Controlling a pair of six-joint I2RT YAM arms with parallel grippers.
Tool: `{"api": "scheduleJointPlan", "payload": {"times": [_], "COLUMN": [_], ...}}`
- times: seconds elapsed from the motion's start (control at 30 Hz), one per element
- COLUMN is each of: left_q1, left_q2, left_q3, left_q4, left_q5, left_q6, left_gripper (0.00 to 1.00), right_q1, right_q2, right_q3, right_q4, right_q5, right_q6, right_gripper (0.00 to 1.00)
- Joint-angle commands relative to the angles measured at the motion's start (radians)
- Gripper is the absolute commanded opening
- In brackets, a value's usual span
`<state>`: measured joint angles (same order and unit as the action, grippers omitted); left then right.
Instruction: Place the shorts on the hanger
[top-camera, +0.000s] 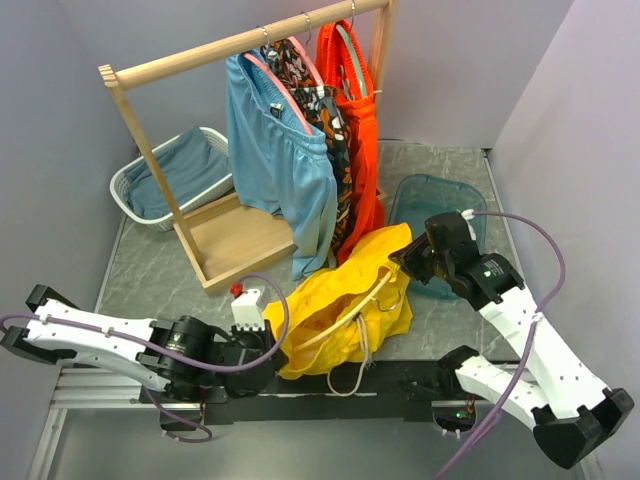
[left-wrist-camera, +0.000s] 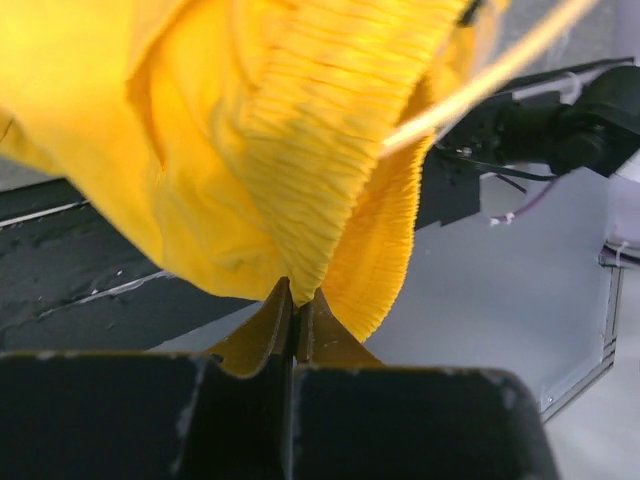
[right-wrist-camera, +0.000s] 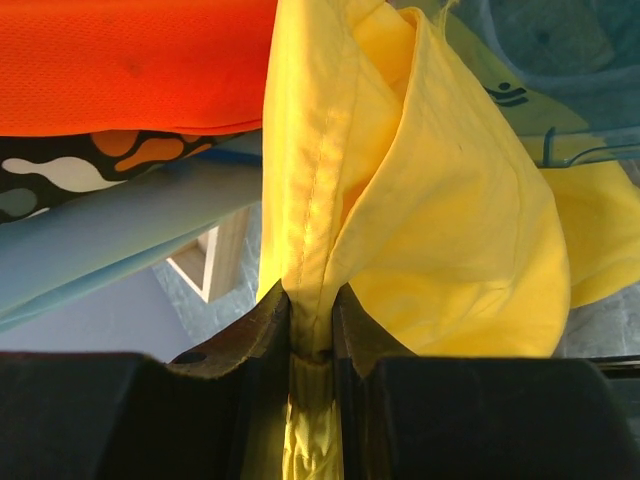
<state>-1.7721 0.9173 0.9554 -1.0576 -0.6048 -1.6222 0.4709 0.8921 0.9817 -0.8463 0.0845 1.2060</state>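
The bright yellow shorts (top-camera: 335, 315) lie bunched at the table's near middle, stretched between both grippers. My left gripper (top-camera: 272, 345) is at their left end. In the left wrist view it (left-wrist-camera: 297, 297) is shut on the ribbed waistband of the shorts (left-wrist-camera: 300, 130). My right gripper (top-camera: 405, 262) holds their right end. In the right wrist view it (right-wrist-camera: 311, 300) is shut on a seamed fold of the shorts (right-wrist-camera: 450, 220). A pale thin arm of the hanger (top-camera: 350, 315) runs slantwise across the yellow cloth, partly buried in it. The white drawstring (top-camera: 352, 375) loops over the table's front edge.
A wooden rack (top-camera: 235, 240) stands behind, with light blue shorts (top-camera: 280, 160), a patterned garment (top-camera: 335, 140) and orange shorts (top-camera: 358, 130) hanging from its rail. A white basket (top-camera: 215, 140) holding blue cloth sits at the back left. A teal bin (top-camera: 440, 195) lies behind my right gripper.
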Motion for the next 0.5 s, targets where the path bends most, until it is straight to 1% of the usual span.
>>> {"api": "scheduleJointPlan", "payload": {"times": [0.0, 0.03, 0.07, 0.1, 0.13, 0.17, 0.2, 0.23, 0.27, 0.33, 0.4, 0.47], "left_q1": [0.023, 0.043, 0.068, 0.118, 0.143, 0.169, 0.209, 0.226, 0.241, 0.281, 0.299, 0.300], "left_q2": [0.051, 0.058, 0.069, 0.075, 0.084, 0.101, 0.110, 0.120, 0.138, 0.152, 0.175, 0.184], "left_q3": [0.104, 0.103, 0.097, 0.082, 0.071, 0.062, 0.045, 0.040, 0.037, 0.037, 0.054, 0.060], "left_q4": [0.033, 0.062, 0.136, 0.169, 0.200, 0.268, 0.292, 0.315, 0.335, 0.381, 0.387, 0.375], "left_q5": [-0.030, -0.017, 0.023, 0.039, 0.057, 0.080, 0.109, 0.115, 0.120, 0.135, 0.143, 0.132], "left_q6": [0.126, 0.195, 0.235, 0.264, 0.327, 0.361, 0.392, 0.438, 0.465, 0.533, 0.571, 0.604], "left_gripper": [0.02, 0.02, 0.02, 0.03, 0.03, 0.04, 0.06, 0.09, 0.15, 0.20, 0.42, 0.57], "right_q1": [0.043, 0.069, 0.083, 0.095, 0.106, 0.113, 0.115, 0.115, 0.117, 0.117, 0.117, 0.117], "right_q2": [0.019, 0.028, 0.037, 0.056, 0.062, 0.065, 0.065, 0.065, 0.059, 0.053, 0.054, 0.056], "right_q3": [0.057, 0.064, 0.074, 0.083, 0.095, 0.097, 0.094, 0.075, 0.065, 0.032, 0.015, -0.006], "right_q4": [0.062, 0.056, 0.032, 0.018, 0.009, 0.003, 0.004, 0.010, 0.016, 0.029, 0.021, 0.018], "right_q5": [0.077, 0.078, 0.081, 0.095, 0.095, 0.093, 0.089, 0.074, 0.069, 0.061, 0.064, 0.061], "right_q6": [0.081, 0.090, 0.105, 0.113, 0.119, 0.122, 0.132, 0.133, 0.141, 0.148, 0.153, 0.155], "right_gripper": [0.00, 0.00, 0.00, 0.00, 0.00, 0.00, 0.00, 0.00, 0.00, 0.00, 0.00, 0.00]}}
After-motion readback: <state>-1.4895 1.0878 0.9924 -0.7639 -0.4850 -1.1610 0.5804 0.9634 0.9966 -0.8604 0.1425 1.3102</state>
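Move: About 10 cm ahead of the left hand and 12 to its right lies the middle of the hanger, a little lower and slanting through the waistband opening. The yellow shorts' middle is under it, some 7 cm below the left hand; the drawstring toggle lies about 4 cm to the hanger's right. From the right hand, the hanger's middle is some 11 cm back and 11 to the left, 5 cm lower, with the teal bin about 12 cm to this hand's right and 14 farther out, well below. Reaching forward and to its right, some 5 cm each way, the left hand rises slightly and sinks again as it heads for the hanger in the shorts' opening; its shut fingers spread to about half open, letting go of the near waistband rim, while its wrist turns about 10 degrees. The right hand keeps its grip on the waistband's far end and shifts some 2 cm left and 1 cm down. ##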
